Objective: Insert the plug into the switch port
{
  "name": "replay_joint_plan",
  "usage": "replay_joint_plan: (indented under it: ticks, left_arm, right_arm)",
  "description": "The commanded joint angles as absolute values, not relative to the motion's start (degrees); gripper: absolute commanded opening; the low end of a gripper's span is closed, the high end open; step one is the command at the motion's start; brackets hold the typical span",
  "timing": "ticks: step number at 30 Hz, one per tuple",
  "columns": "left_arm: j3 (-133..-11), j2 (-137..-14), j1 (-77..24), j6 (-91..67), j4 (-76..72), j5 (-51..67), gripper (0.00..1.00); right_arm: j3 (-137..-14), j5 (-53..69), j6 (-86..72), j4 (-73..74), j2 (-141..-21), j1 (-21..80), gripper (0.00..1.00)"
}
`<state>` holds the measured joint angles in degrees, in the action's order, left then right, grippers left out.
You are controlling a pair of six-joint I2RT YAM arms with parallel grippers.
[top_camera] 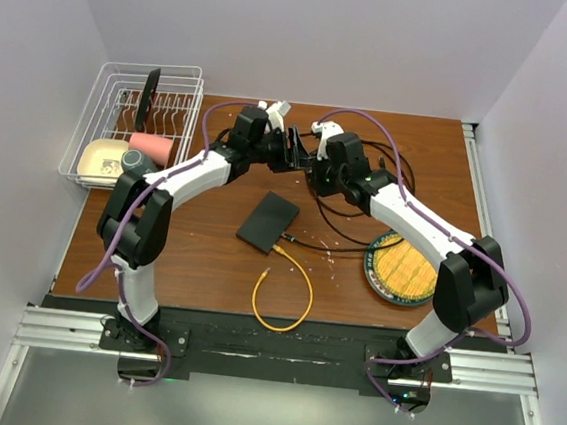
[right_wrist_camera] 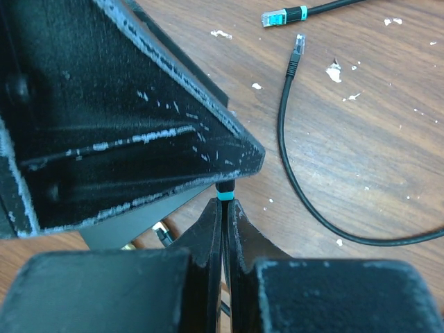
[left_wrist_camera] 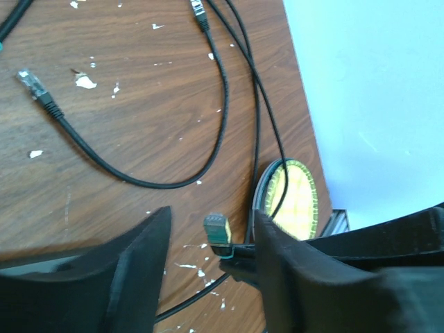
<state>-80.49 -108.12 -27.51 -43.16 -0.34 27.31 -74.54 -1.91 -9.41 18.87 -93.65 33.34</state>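
Observation:
The plug (left_wrist_camera: 216, 229), greenish with a teal band behind it, stands upright between the two fingers of my left gripper (left_wrist_camera: 211, 216). The jaws are open, and the plug is near the right finger with a gap to the left one. My right gripper (right_wrist_camera: 225, 202) is shut on the cable just under the teal band (right_wrist_camera: 225, 196), and a left finger hides the plug's tip there. Both grippers meet above the table's far middle, left (top_camera: 295, 145) and right (top_camera: 314, 170). The switch (top_camera: 268, 221), a flat black box, lies nearer the front.
Loose black cables with free plugs (left_wrist_camera: 31, 82) (right_wrist_camera: 298, 45) and a teal-banded plug (right_wrist_camera: 277, 17) lie on the wood. A yellow cable (top_camera: 286, 293) curls in front of the switch. The round yellow plate (top_camera: 404, 269) lies right, and a white dish rack (top_camera: 136, 123) is far left.

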Motion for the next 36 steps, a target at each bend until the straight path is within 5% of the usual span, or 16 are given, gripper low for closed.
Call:
replay_joint_plan:
  ticks: [1, 5, 11, 14, 19, 26, 36]
  left_arm:
    - [-83.1, -109.1, -27.9, -44.7, -4.6, 30.2, 0.48]
    - [-83.7, -109.9, -28.4, -44.5, -5.3, 31.4, 0.4]
    - [-83.7, -110.0, -28.4, -44.2, -6.7, 33.3, 0.01]
    - [-82.0, -108.4, -28.2, -43.4, -8.3, 33.8, 0.0]
    - [-77.0, -103.7, -26.0, -43.2, -14.6, 34.5, 0.0]
    - [-73.8, -98.3, -22.9, -42.9, -21.4, 41.4, 0.0]
    - [-71.2, -96.7, -22.9, -54.2, -43.5, 50.4, 0.0]
  right_arm:
    - [-74.4, -1.4, -10.5, 17.8, -89.9, 33.5, 0.0]
    - [-74.4, -1.1, -11.5, 17.1, -89.3, 33.5, 0.0]
    - [-75.1, -0.2, -12.7, 16.8, -88.9, 33.5, 0.0]
    - [-76.1, -0.2, -12.7, 17.9, -88.8, 32.9, 0.02]
    - [-75.0, 8.0, -13.9, 16.9, -85.2, 27.4, 0.41]
    - [-72.7, 33.5, -16.6, 9.1, -82.8, 20.0, 0.68]
    - [-72.5, 52.6, -26.7, -2.8, -85.5, 19.5, 0.76]
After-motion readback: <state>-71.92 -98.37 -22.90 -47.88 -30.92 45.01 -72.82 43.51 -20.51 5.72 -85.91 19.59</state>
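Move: The plug, still held in the right fingers, sits between the left hand's open fingertips, about 1 cm ahead and 2 cm to the right of that hand. From the right hand it is about 1 cm ahead, 1 cm left and 1 cm up. The switch lies some 13 cm back and 7 cm left of the left hand; one loose plug is 2 cm ahead and 2 cm left of it, another 6 cm ahead and 7 cm left, all about 16 cm below. The plug is pinched by the left fingers as they edge about 2 cm right and close on it; the right fingers then open wide and let go. Both hands rise, the left some 13 cm with the plug, the right about 11 cm, each ending some 3 cm farther back. The right hand first draws away to its right, then swings back left, turning roughly 40 degrees, left side up and counter-clockwise. ##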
